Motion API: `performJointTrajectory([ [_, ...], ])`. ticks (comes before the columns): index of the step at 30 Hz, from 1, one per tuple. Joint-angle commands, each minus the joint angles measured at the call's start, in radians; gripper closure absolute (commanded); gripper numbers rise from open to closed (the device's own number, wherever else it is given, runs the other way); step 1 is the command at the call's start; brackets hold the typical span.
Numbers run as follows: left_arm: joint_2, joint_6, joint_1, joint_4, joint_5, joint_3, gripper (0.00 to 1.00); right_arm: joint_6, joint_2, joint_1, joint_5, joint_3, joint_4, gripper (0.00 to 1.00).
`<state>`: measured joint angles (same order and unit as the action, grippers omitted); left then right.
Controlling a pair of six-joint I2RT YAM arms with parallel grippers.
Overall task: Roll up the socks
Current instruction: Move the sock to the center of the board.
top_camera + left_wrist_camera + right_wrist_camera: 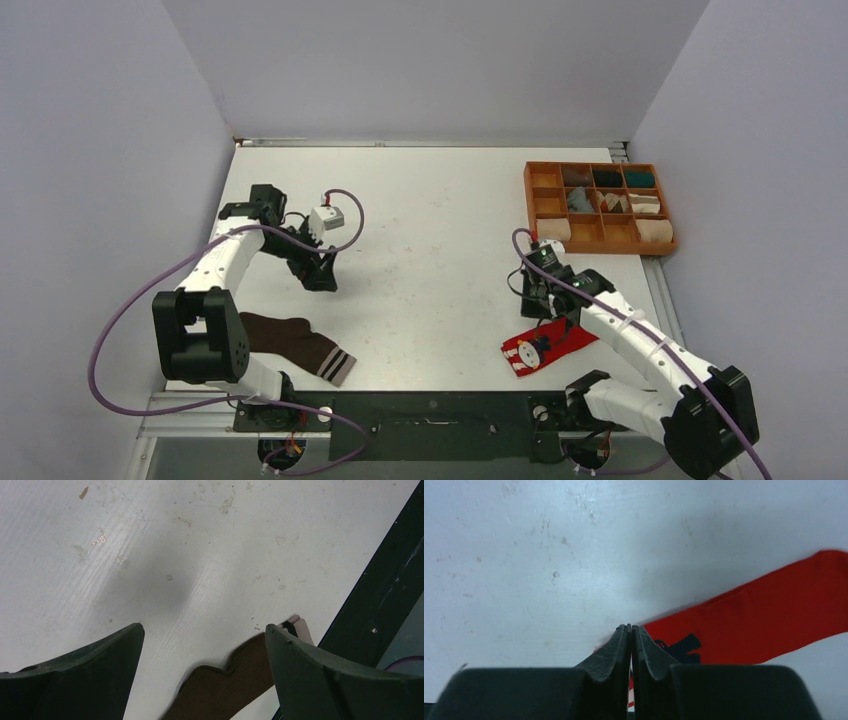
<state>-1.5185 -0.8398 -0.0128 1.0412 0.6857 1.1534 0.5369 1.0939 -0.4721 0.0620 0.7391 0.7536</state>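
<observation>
A red sock [545,350] with a white figure lies flat near the table's front right; in the right wrist view the red sock [774,615] runs off to the right. My right gripper [547,312] hangs just above the sock's far edge. Its fingertips [631,626] are pressed together and shut, with no fabric between them. A dark brown sock [295,343] with a pale-striped cuff lies at the front left. My left gripper [322,280] hovers behind it, open and holding nothing [205,627]. The brown sock [225,690] shows between its fingers on the table below.
An orange compartment tray [600,246] with several rolled bundles stands at the back right. The dark frame rail [380,595] runs along the table's near edge. Purple cables loop off both arms.
</observation>
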Motion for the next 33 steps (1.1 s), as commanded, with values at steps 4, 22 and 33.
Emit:
performJointTrajectory([
  [4,0.043,-0.033,0.004,-0.013,0.020,-0.026,0.11,0.292,-0.017,-0.115,-0.040,-0.230,-0.085,0.95],
  [22,0.053,-0.046,0.002,0.043,0.003,0.024,0.11,-0.158,0.780,-0.604,-0.307,0.209,-0.688,0.94],
  [33,0.127,-0.197,-0.011,0.187,0.091,0.040,0.11,-0.536,0.591,-0.541,-0.550,0.370,-0.738,0.43],
])
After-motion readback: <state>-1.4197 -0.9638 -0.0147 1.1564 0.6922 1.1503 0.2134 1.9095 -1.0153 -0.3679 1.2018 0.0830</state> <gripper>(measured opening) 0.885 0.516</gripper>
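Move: The red sock's middle lies about 5 cm back, 4 cm to the right and 7 cm below the shut right fingers. The sock box stands some 31 cm ahead and 21 cm right of that hand; the brown sock is about 50 cm to its left and 6 cm back. From the left hand the red sock lies roughly 49 cm right, 12 cm back and 11 cm down. Shut right fingers sink onto the red sock, drag it some 30 cm left turning counter-clockwise, then rise, opening. ##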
